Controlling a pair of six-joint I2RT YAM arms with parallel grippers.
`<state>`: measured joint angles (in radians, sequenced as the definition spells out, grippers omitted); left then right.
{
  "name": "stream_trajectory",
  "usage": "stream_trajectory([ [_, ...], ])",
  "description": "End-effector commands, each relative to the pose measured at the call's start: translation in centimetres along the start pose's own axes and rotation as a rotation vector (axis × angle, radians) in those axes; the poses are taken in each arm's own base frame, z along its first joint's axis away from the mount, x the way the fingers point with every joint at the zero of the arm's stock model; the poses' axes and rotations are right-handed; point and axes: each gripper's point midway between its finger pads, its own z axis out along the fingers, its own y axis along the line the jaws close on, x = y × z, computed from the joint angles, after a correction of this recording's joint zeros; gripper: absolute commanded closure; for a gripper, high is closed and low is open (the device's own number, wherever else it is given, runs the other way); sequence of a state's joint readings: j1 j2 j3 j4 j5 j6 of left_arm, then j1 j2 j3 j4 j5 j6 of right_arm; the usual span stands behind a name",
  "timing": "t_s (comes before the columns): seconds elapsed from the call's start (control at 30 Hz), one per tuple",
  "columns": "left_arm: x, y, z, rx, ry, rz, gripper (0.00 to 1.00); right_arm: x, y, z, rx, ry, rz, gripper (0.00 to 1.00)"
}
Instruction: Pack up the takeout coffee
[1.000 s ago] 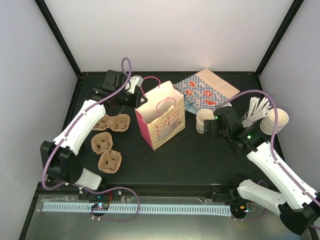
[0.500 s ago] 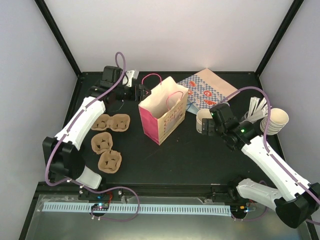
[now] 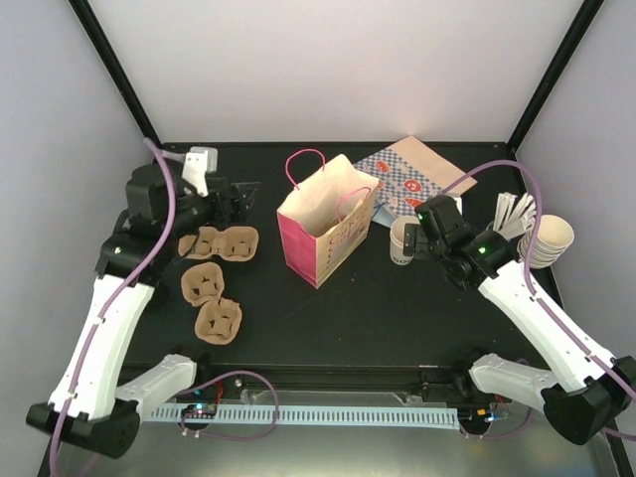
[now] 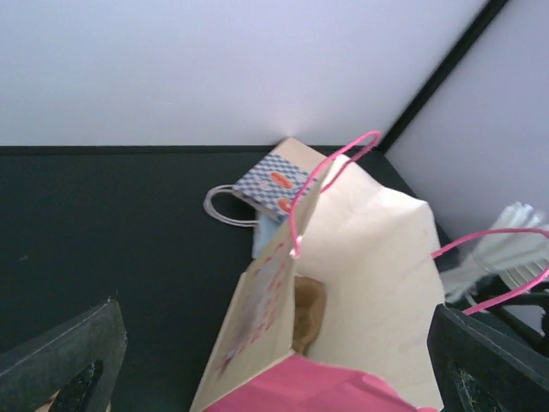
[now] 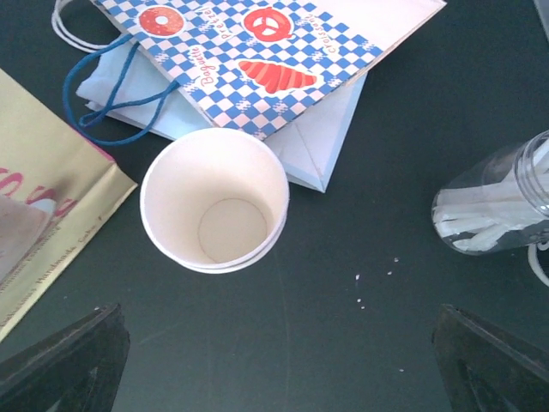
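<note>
The takeout coffee (image 5: 214,199) is a small white paper cup with a cream inside, standing upright just right of the pink bag (image 3: 323,227). My right gripper (image 5: 274,365) hovers above and short of the cup, open, with nothing between its fingers (image 5: 64,360). In the top view that gripper (image 3: 417,243) is beside the cup (image 3: 401,239). My left gripper (image 3: 237,196) is open to the left of the bag and apart from it. The left wrist view looks into the open bag (image 4: 369,257), where a brown carrier (image 4: 309,313) lies.
Two brown cup carriers (image 3: 221,242) lie on the left of the table. Blue checkered paper bags (image 5: 257,51) lie flat behind the cup. A clear jar of white sticks (image 5: 497,202) and a stack of cream cups (image 3: 552,240) stand at the right.
My left gripper has opened, let go of the bag's top edge and drawn back to the left. The bag has turned and settled. My right gripper has edged closer to the cup.
</note>
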<state>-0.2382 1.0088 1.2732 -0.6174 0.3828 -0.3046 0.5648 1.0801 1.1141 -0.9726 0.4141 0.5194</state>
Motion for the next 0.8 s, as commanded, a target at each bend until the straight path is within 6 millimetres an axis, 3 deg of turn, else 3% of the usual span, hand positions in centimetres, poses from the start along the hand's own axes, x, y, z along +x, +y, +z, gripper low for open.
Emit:
stream_trajectory([
  [0.0, 2.5, 4.0, -2.6, -0.235, 0.028, -0.065, 0.01, 0.1, -1.5, 0.5, 0.079, -0.02, 0.034, 0.05],
  [0.2, 7.9, 4.4, -4.5, -0.223, 0.061, -0.117, 0.01, -0.6, -2.0, 0.9, 0.119, 0.002, 0.09, 0.26],
  [0.37, 12.4, 3.8, -4.0, -0.121, 0.11, -0.183, 0.01, -1.0, -1.1, 2.9, 0.079, 0.086, 0.123, 0.39],
  [0.47, 13.7, 4.1, -4.0, -0.119, 0.117, -0.196, 0.01, -1.3, -0.6, 3.9, 0.075, 0.109, 0.143, 0.43],
  [0.77, 14.2, 5.6, -5.8, -0.211, 0.036, -0.145, 0.01, -1.1, -0.7, 7.5, 0.082, 0.181, 0.203, 0.49],
])
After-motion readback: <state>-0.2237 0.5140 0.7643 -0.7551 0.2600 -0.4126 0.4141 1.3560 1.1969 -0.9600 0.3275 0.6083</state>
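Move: The paper cup stands about 12 cm ahead of the right hand and 4 cm to its left, its middle some 17 cm below. The open paper bag is about 20 cm left of the cup, nearly level with it. The straw jar stands about 21 cm right of the cup, also level with it, while the flat bags lie about 16 cm beyond it. From the left hand the cup is roughly 10 cm ahead, 36 cm right and 32 cm lower. Down and forward towards the cup goes the right hand, about 5 cm each way after a slight shift right, tipping and turning clockwise some 10 degrees while its wide-open fingers close about halfway on nothing. The left hand, still open and empty, sinks about 13 cm and draws back 9 cm, drifting left. ##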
